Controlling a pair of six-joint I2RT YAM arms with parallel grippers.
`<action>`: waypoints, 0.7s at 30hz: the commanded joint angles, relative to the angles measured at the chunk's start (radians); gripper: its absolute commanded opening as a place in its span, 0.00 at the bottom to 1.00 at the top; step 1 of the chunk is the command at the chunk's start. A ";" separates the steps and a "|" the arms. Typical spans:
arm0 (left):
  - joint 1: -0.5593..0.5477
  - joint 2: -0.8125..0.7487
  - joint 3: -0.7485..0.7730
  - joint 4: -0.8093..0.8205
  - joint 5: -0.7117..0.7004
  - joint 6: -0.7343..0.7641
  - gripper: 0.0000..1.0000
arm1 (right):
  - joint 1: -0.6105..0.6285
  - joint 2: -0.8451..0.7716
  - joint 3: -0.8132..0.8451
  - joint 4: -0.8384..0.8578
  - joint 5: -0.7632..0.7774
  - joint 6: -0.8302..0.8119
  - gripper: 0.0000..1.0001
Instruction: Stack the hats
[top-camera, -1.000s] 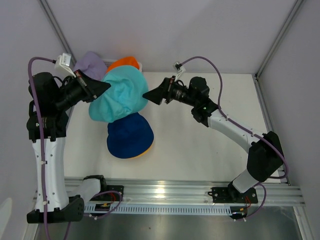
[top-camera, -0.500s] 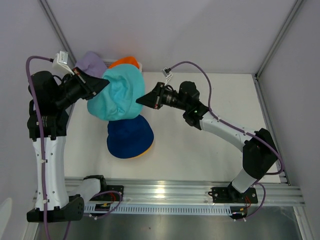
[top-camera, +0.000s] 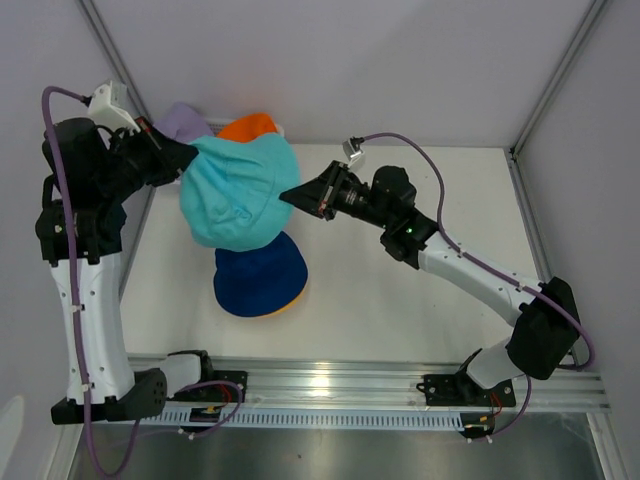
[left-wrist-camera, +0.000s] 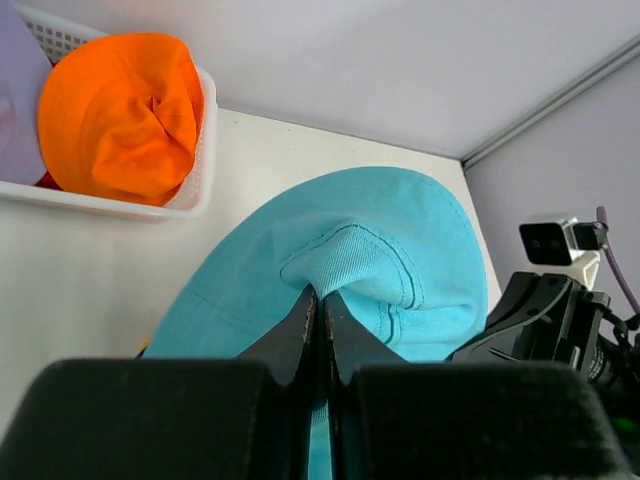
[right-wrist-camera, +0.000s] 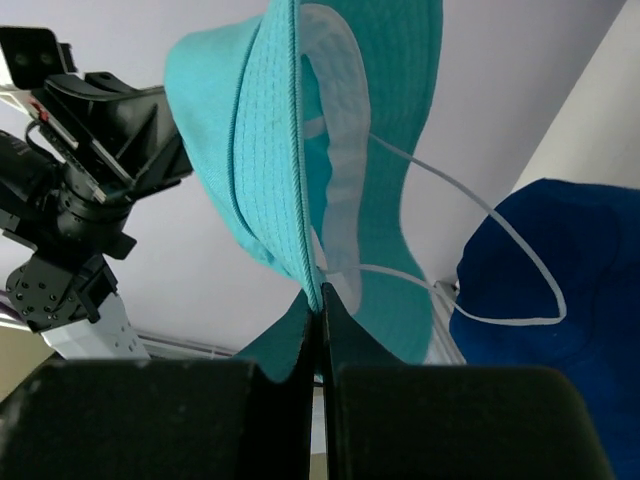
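The teal hat (top-camera: 235, 195) hangs in the air between both arms, above the table's left half. My left gripper (top-camera: 190, 156) is shut on a fold of its crown (left-wrist-camera: 380, 260), as the left wrist view shows (left-wrist-camera: 320, 293). My right gripper (top-camera: 291, 197) is shut on the rim of its brim (right-wrist-camera: 270, 150), pinched at the tips (right-wrist-camera: 321, 300). Under it the navy hat (top-camera: 260, 275) lies crown up on the table, with a yellow hat's edge (top-camera: 296, 298) peeping out beneath. The orange hat (top-camera: 248, 127) and the lavender hat (top-camera: 180, 118) sit at the back left.
The orange hat (left-wrist-camera: 120, 110) lies in a white mesh basket (left-wrist-camera: 200, 190) against the back wall. A white chin cord (right-wrist-camera: 500, 240) dangles from the teal hat over the navy hat (right-wrist-camera: 560, 380). Grey walls close in the table on three sides.
The right gripper moved in and shut on the teal hat's brim. The left arm drew back and up to the left, and the hat now hangs between both grippers.
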 joint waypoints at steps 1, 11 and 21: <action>-0.003 0.054 0.165 -0.084 -0.050 0.094 0.06 | 0.019 -0.021 -0.007 0.012 0.041 0.129 0.00; -0.002 -0.014 -0.033 -0.072 -0.066 0.136 0.04 | 0.068 -0.084 -0.054 -0.142 0.113 -0.014 0.00; -0.005 -0.146 -0.343 0.017 -0.065 0.133 0.05 | 0.066 -0.025 -0.099 -0.245 0.138 -0.166 0.00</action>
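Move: Below the two raised grippers, which share the cyan hat, lies the blue hat on the yellow one: from the left hand about 4 cm ahead, 5 cm to its right and some 38 cm down. From the right hand the blue hat is roughly 6 cm ahead, 9 cm to its left and 32 cm down. In the basket, the orange hat sits about 36 cm ahead of the left hand, 1 cm left; the lavender hat some 37 cm ahead, 20 cm left. Lowering the cyan hat between them towards the blue hat, both hands keep their closed pinch on its opposite edges. The left first rises a touch, then sinks, ending about 10 cm lower; the right eases back about 2 cm and sinks 8 cm. Both sets of fingertips tip downward by 10 to 15 degrees. ##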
